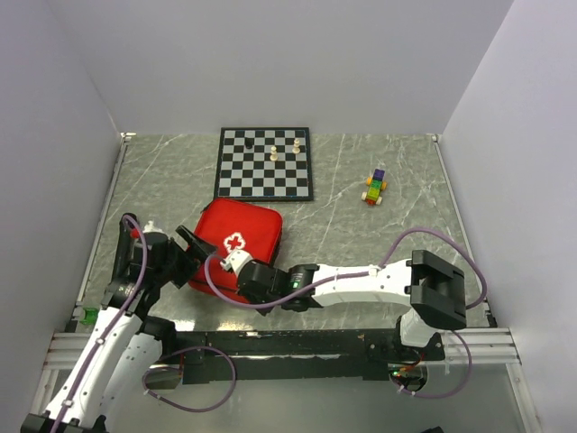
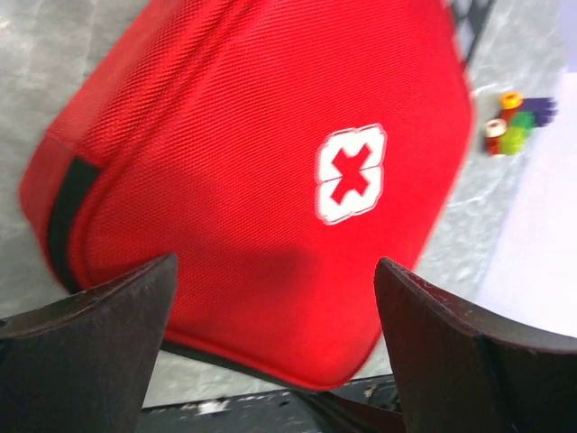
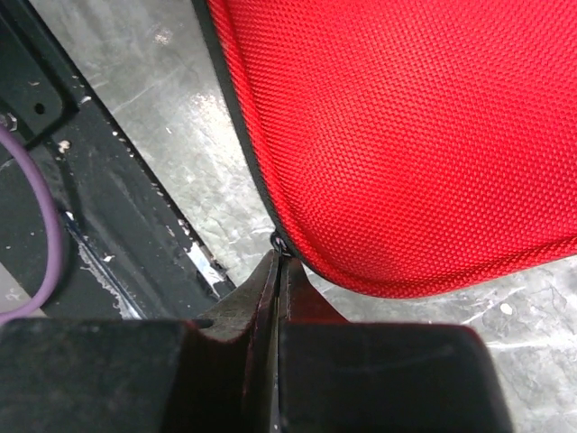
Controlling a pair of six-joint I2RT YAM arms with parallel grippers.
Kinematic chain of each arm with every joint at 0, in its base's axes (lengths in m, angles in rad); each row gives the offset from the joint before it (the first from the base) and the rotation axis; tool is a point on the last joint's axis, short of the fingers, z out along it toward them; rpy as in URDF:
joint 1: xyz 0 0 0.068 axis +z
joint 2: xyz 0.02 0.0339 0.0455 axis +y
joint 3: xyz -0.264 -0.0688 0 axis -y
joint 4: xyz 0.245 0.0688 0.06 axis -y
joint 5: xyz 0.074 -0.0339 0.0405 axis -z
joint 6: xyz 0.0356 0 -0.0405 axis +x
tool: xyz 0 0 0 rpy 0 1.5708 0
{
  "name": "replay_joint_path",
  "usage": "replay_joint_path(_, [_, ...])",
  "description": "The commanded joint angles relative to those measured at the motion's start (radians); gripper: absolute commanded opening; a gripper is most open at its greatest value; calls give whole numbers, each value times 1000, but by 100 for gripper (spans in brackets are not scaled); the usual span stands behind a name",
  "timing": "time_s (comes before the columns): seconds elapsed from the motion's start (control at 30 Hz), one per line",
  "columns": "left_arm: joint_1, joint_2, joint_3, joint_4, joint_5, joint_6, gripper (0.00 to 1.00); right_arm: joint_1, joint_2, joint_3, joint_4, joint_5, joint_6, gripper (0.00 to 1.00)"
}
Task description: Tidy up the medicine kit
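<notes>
The medicine kit (image 1: 240, 238) is a red soft case with a white cross. It lies closed on the table in front of the chessboard. In the left wrist view the kit (image 2: 252, 171) fills the frame, cross facing up. My left gripper (image 1: 187, 250) is open at the kit's left edge, and its fingers (image 2: 108, 334) straddle the kit's near corner. My right gripper (image 1: 236, 265) is at the kit's near edge. Its jaws (image 3: 281, 263) are shut on the small zipper pull (image 3: 282, 244) at the black zipper seam of the kit (image 3: 406, 135).
A black-and-white chessboard (image 1: 264, 163) with a few pieces lies at the back. A small stack of coloured blocks (image 1: 375, 188) stands to the right, and it also shows in the left wrist view (image 2: 516, 122). The black mounting rail (image 3: 99, 225) runs along the table's near edge.
</notes>
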Motion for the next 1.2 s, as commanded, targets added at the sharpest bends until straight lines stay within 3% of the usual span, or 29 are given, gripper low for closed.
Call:
replay_joint_path(0.0, [-3,38,-9,30,-5,-81,96,-5,-38,-49,38,43,27,0])
replay_joint_path(0.33, [-3,281,-67,148,-109,-76,97,-23,-196,-266,31,155,124,0])
replay_joint_path(0.53, [-3,345,-108,210,-137,-76,98,-112,-298,-367,28,172,171,0])
replay_joint_path(0.8, [-2,382,-131,256,-140,-63,98,-250,-310,-361,72,149,128,0])
replay_joint_path(0.97, [-3,309,-72,227,-97,-46,96,-200,-367,-369,74,149,85,0])
replay_joint_path(1.17, [-3,112,109,12,-214,-41,96,-44,-287,-251,28,195,18,0])
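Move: The right hand already pinches the zip pull on the medicine kit's near edge; the near-right corner it must round is about 3 cm to its right and 1 cm ahead. The kit's middle lies some 12 cm ahead and 4 cm left of this hand, the chessboard some 34 cm ahead and 4 cm right. From the open left hand, that corner is about 11 cm back, 13 cm right and 4 cm lower. Right hand draws the pinched zip pull 9 cm right and forward around the corner; left advances 5 cm. ##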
